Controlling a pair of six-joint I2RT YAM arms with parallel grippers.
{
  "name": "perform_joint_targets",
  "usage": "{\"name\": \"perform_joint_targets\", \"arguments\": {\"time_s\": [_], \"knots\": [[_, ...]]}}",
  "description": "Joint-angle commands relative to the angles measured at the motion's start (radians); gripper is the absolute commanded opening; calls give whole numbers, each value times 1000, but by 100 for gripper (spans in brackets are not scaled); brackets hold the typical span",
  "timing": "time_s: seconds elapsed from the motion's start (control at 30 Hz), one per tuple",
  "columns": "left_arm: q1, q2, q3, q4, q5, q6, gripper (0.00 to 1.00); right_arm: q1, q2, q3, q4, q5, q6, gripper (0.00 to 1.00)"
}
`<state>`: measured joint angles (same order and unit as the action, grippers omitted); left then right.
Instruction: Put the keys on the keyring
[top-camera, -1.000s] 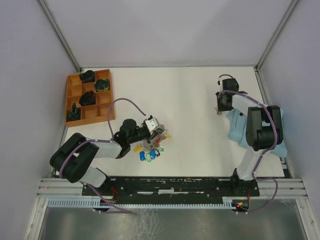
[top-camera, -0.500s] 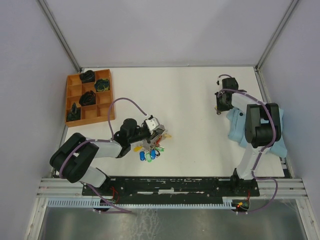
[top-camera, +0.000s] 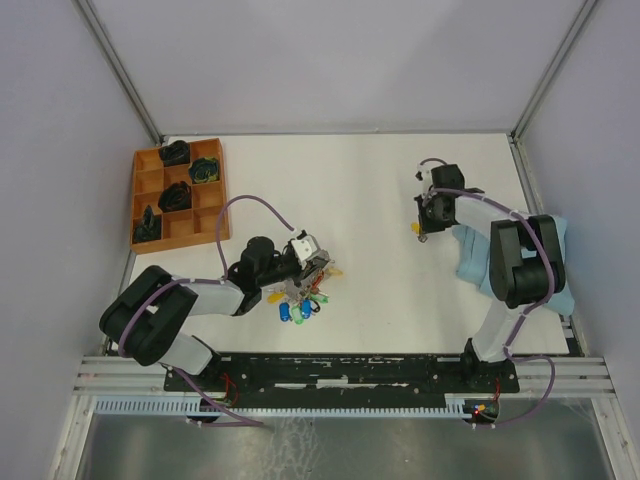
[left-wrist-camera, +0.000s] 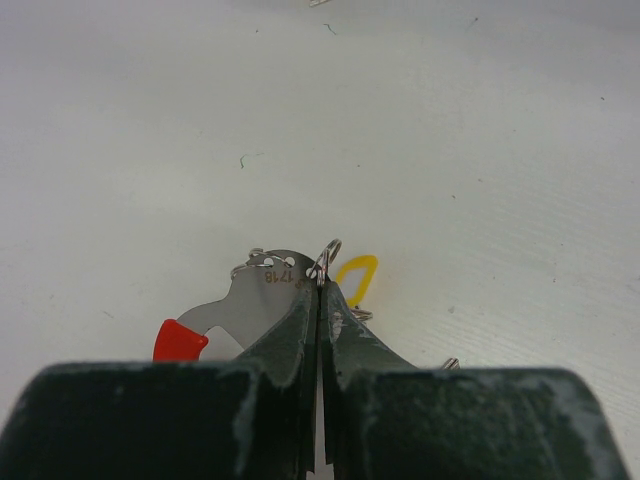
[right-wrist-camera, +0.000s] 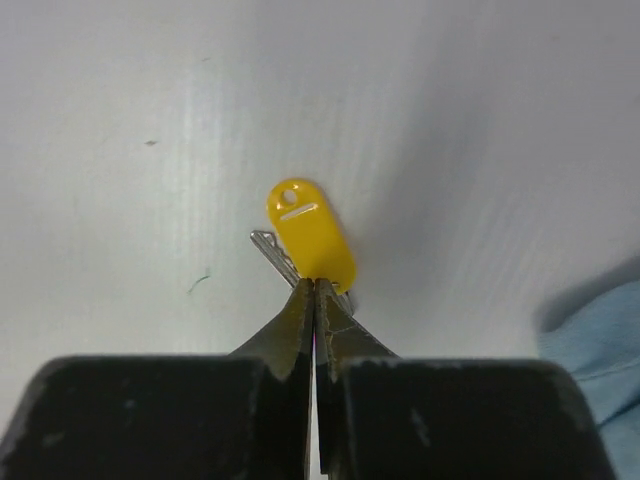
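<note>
The keyring (top-camera: 305, 283) lies as a grey metal cluster near the table's front left, with blue (top-camera: 285, 313), green (top-camera: 320, 301) and yellow (top-camera: 334, 270) tagged keys around it. My left gripper (top-camera: 316, 268) is shut on one of its small split rings (left-wrist-camera: 323, 262). Beside that ring show a stamped flat metal piece (left-wrist-camera: 262, 295), a red end (left-wrist-camera: 180, 340) and a yellow tag (left-wrist-camera: 357, 277). At the far right, my right gripper (top-camera: 424, 229) is shut on a key with a yellow tag (right-wrist-camera: 310, 235). Its silver blade (right-wrist-camera: 272, 252) pokes out to the left of the tips (right-wrist-camera: 315, 284).
An orange compartment tray (top-camera: 140, 196) with black parts in it stands at the back left. A light blue cloth (top-camera: 470, 258) lies at the right edge under the right arm, and its corner shows in the right wrist view (right-wrist-camera: 600, 340).
My right gripper has moved left and a little nearer, and its jaws have closed on the yellow-tagged key. The left arm and the keyring have stayed put.
</note>
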<state>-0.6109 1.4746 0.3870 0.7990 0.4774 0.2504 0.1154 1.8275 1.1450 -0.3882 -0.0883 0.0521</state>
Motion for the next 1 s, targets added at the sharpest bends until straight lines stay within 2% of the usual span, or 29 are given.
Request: {"name": "perform_joint_targets", "arguments": {"time_s": [0.0, 0.2, 0.3, 0.33, 0.4, 0.5, 0.8, 0.97], "knots": [[2, -24, 28, 39, 15, -19, 3, 91, -84, -30, -16, -66, 13, 1], [2, -42, 19, 34, 4, -14, 3, 243, -152, -89, -56, -85, 14, 1], [2, -46, 16, 35, -2, -14, 3, 298, -203, -111, -80, -42, 14, 1], [2, -47, 16, 35, -4, -15, 3, 301, -222, -114, -84, -16, 13, 3], [2, -48, 15, 34, -7, -14, 3, 302, -261, -116, -85, 73, 7, 16], [2, -48, 16, 34, -12, -17, 3, 303, -273, -109, -79, 209, -9, 24], [2, -45, 18, 24, -17, -16, 3, 290, -146, -47, -31, 391, -36, 29], [2, -44, 23, 19, -18, -11, 3, 266, -102, -20, -16, 380, -38, 28]]}}
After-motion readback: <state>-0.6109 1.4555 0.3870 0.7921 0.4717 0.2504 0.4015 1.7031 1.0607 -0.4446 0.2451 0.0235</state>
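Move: My right fingertips still pinch the yellow-tagged key just above the table, its tag reaching about 2 cm ahead and 1 cm left of them. The keyring it is bound for is some 26 cm to the left of that hand, about 7 cm back and 5 cm higher; the blue cloth is centred roughly 23 cm right and 5 cm back. From my left hand, the yellow-tagged key is about 25 cm right, 7 cm ahead and 6 cm below. My right hand sweeps quickly left and back towards the keyring, about 13 cm and barely rising, turning counter-clockwise, but ends without the key. I part the fingers to a modest gap, rise a little, then swing back right and forward about 7 cm towards the yellow-tagged key, dipping and rolling the hand's left side down some 20 degrees. My left hand keeps its hold on the keyring. ##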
